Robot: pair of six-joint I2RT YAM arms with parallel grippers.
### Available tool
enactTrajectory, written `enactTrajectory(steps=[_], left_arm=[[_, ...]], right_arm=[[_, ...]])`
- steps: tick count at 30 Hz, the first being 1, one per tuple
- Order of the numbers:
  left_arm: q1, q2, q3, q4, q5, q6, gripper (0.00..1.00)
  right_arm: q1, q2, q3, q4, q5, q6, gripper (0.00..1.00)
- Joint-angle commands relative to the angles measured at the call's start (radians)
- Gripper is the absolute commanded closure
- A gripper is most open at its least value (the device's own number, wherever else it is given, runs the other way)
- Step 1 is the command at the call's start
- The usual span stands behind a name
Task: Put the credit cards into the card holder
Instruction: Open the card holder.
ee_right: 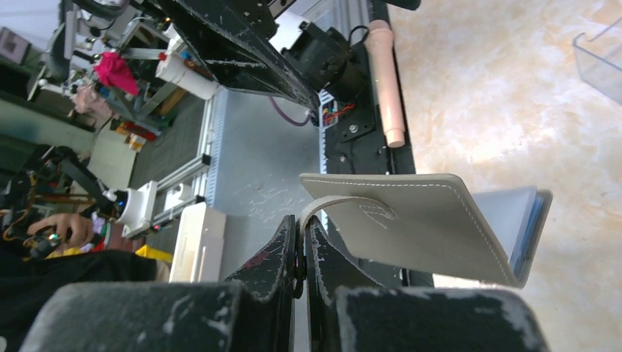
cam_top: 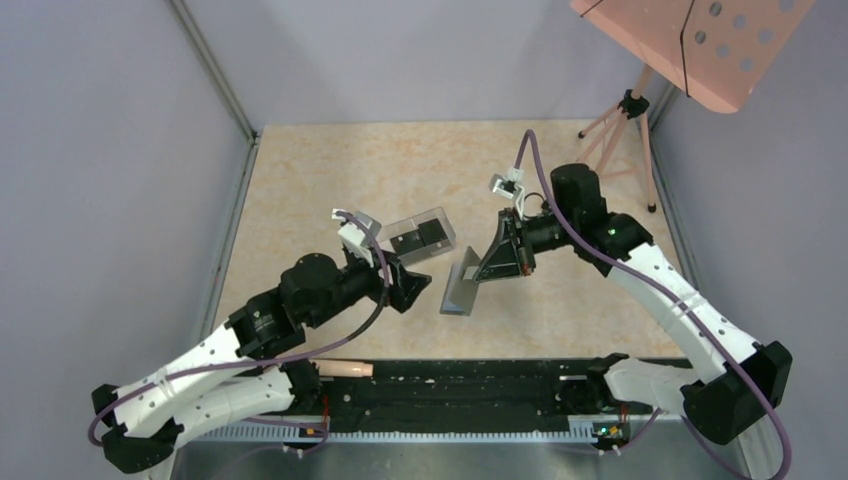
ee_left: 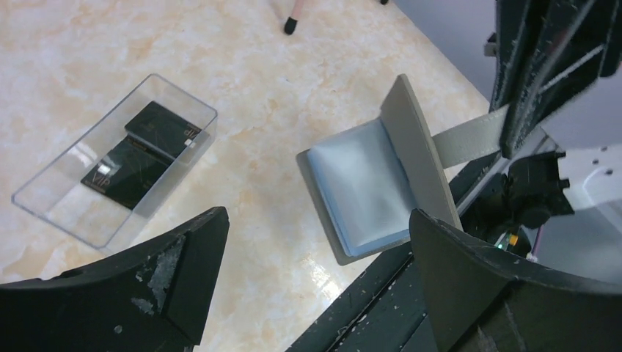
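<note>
The card holder point(ee_left: 363, 187) hangs open above the table, blue-gray inside up, its gray cover point(ee_left: 422, 143) raised on edge. My right gripper point(ee_right: 301, 224) is shut on the holder's side tab point(ee_right: 334, 205) and keeps the cover point(ee_right: 418, 220) lifted. In the top view the right gripper point(cam_top: 484, 274) stands just right of the card holder point(cam_top: 458, 297). Two black credit cards point(ee_left: 139, 158) lie in a clear plastic box point(ee_left: 66, 209); from above, those credit cards point(cam_top: 425, 237) show dark in the box. My left gripper point(ee_left: 319, 242) is open and holds nothing, hovering just left of the holder. Seen from above, the left gripper point(cam_top: 415, 285) sits below the box.
The clear box point(cam_top: 420, 238) sits behind and left of the holder. A black rail point(cam_top: 450, 385) runs along the near table edge with a pink cylinder point(cam_top: 340, 368) on it. A pink tripod point(cam_top: 622, 130) under a pink board point(cam_top: 690, 40) stands at the back right. Gray walls enclose the table.
</note>
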Motion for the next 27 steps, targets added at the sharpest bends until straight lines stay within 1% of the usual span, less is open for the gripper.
enactTrajectory(steps=[1,4,6,10,13,18,21,24,27], left_arm=[[-0.001,0.017,-0.006,0.095,0.165,0.205,0.02],[-0.001,0.042,-0.004,0.110,0.214,0.312,0.02],[-0.001,0.048,-0.022,0.144,0.273,0.395,0.03],[-0.001,0.056,-0.081,0.294,0.359,0.509,0.01],[0.000,0.109,-0.076,0.395,0.455,0.529,0.02],[-0.001,0.255,-0.008,0.455,0.598,0.546,0.02],[-0.001,0.305,0.003,0.520,0.680,0.560,0.02],[-0.001,0.332,0.014,0.562,0.695,0.570,0.02],[-0.001,0.345,0.028,0.557,0.681,0.593,0.01]], right_arm=[[-0.005,0.009,0.056,0.012,-0.123,-0.033,1.00],[-0.006,0.020,0.055,0.014,-0.176,-0.028,1.00],[-0.005,0.022,0.054,0.014,-0.203,-0.023,1.00],[-0.005,0.020,0.047,0.015,-0.239,-0.015,1.00],[-0.005,0.020,0.036,0.014,-0.243,-0.013,1.00],[-0.005,0.017,0.022,0.017,-0.255,-0.011,1.00],[-0.005,0.020,0.014,0.019,-0.268,-0.011,1.00],[-0.005,0.022,0.006,0.019,-0.275,-0.011,1.00],[-0.004,0.023,0.003,0.020,-0.279,-0.012,1.00]])
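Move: The card holder hangs half open by its strap from the right hand's shut fingers, its middle about 9 cm to the left hand's right, 1 cm ahead and 2 cm lower, with the right gripper's tips some 12 cm right and 3 cm ahead of the left hand. From the right hand the holder is about 3 cm left, 1 cm back and 4 cm below. The clear box lies about 16 cm straight ahead of the left hand and 15 cm below. The left hand, fingers kept wide open, swings about 11 cm to the right and a little back towards the hanging card holder, sinking slightly while its wrist turns some 45 degrees, mostly clockwise, from pointing forward-right to almost straight right, so that the fingers come astride the holder below the right gripper. The right hand keeps its pinch on the strap and eases about 3 cm back and slightly up, turning some 10 degrees counter-clockwise. ##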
